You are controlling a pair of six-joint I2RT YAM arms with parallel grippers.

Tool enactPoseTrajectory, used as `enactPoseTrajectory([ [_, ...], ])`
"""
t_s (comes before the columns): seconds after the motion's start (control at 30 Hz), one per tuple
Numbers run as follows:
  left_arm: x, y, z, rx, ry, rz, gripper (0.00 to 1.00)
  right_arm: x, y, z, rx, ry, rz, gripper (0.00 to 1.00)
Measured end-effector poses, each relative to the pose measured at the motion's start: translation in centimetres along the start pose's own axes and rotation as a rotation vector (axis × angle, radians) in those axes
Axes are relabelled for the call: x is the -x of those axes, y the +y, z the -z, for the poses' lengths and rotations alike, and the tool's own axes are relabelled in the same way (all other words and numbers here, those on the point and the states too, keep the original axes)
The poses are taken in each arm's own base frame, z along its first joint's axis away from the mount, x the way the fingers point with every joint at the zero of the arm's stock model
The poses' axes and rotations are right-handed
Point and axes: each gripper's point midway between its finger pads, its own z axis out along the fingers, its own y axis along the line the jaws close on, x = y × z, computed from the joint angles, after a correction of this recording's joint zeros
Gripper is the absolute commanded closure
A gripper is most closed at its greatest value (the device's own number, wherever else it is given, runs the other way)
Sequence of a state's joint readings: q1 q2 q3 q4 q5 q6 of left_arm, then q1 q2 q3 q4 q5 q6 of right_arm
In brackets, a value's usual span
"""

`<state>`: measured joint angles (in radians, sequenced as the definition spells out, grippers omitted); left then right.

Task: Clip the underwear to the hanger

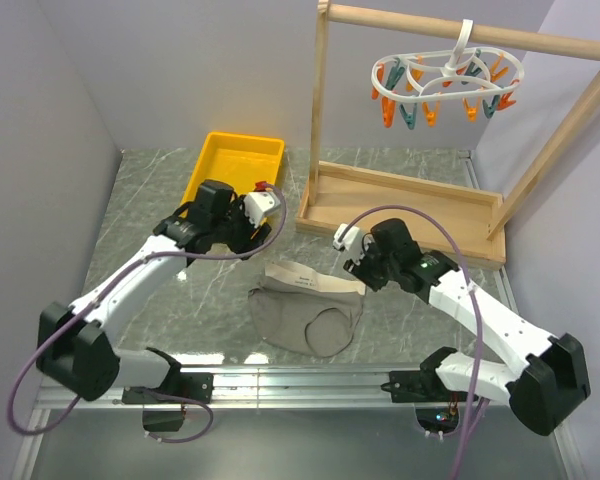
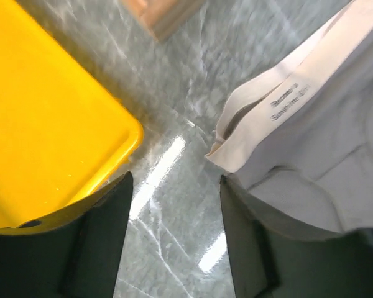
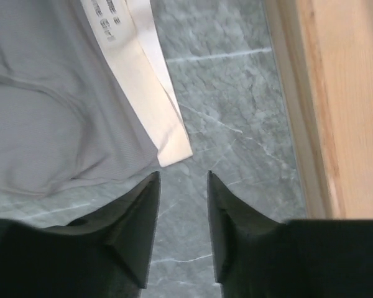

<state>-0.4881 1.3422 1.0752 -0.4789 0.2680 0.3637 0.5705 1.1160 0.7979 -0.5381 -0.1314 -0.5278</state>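
The grey-taupe underwear (image 1: 305, 310) lies flat on the marble table between the two arms, its beige waistband (image 1: 302, 278) turned to the far side. The white oval hanger (image 1: 446, 76) with orange and teal clothespins hangs by its hook from the wooden rack's top bar. My left gripper (image 1: 252, 238) is open and empty just left of the waistband's left end (image 2: 236, 139), over bare table (image 2: 176, 180). My right gripper (image 1: 354, 268) is open and empty too, hovering by the waistband's right end (image 3: 171, 146), with only marble between its fingers (image 3: 183, 177).
A yellow tray (image 1: 235, 160) sits at the back left, close to the left gripper (image 2: 43, 112). The wooden rack's base (image 1: 400, 215) lies right behind the right gripper (image 3: 342, 105). Grey walls close in the left, back and right sides.
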Motion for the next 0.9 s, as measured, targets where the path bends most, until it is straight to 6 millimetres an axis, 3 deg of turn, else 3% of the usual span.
enactPoseTrajectory([
  [0.03, 0.6, -0.2, 0.8, -0.004, -0.023, 0.001, 0.49, 0.6, 0.0, 0.6, 0.002, -0.019, -0.005, 0.61],
  [0.1, 1.4, -1.0, 1.6, -0.034, -0.057, 0.006, 0.54, 1.4, 0.1, 1.3, 0.009, -0.047, -0.012, 0.68],
  [0.23, 0.8, -2.9, 0.9, -0.113, -0.032, 0.052, 0.61, 1.4, 0.8, 0.8, 0.045, -0.037, -0.027, 0.72],
  [0.43, -3.5, -4.7, -3.6, -0.193, 0.121, 0.176, 0.66, -0.4, 3.0, -3.1, 0.122, 0.071, -0.047, 0.75],
  [0.7, -8.3, -4.5, -9.9, -0.199, 0.276, 0.276, 0.68, -4.6, 3.7, -7.9, 0.13, 0.264, -0.062, 0.74],
  [0.77, -8.7, -4.1, -11.2, -0.197, 0.293, 0.284, 0.68, -4.7, 3.3, -8.6, 0.116, 0.284, -0.061, 0.74],
  [0.9, -6.7, -2.3, -13.4, -0.168, 0.236, 0.297, 0.58, -4.0, 1.9, -9.5, 0.067, 0.267, -0.064, 0.69],
])
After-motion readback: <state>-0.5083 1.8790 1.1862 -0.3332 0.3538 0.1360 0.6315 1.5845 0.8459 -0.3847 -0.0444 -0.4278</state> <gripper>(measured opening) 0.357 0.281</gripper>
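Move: The underwear's waistband is the target. Its left end lies nearly under the left gripper, about 3 cm to the right and 15 cm down, with the yellow tray's middle some 20 cm ahead of that gripper and 7 cm left. The band's right end lies about 10 cm below the right gripper, 2 cm left and level fore and aft; the wooden stand's base is centred roughly 20 cm ahead of that gripper and 12 cm right. Lift both grippers a touch, then drop them onto the two ends of the waistband, the left one sinking about 14 cm overall and edging 5 cm right, the right one about 10 cm. Tip the left fingers some 25 degrees steeper and the right ones less, narrow both gaps without shutting them, and finish low with a short forward nudge into the band. ##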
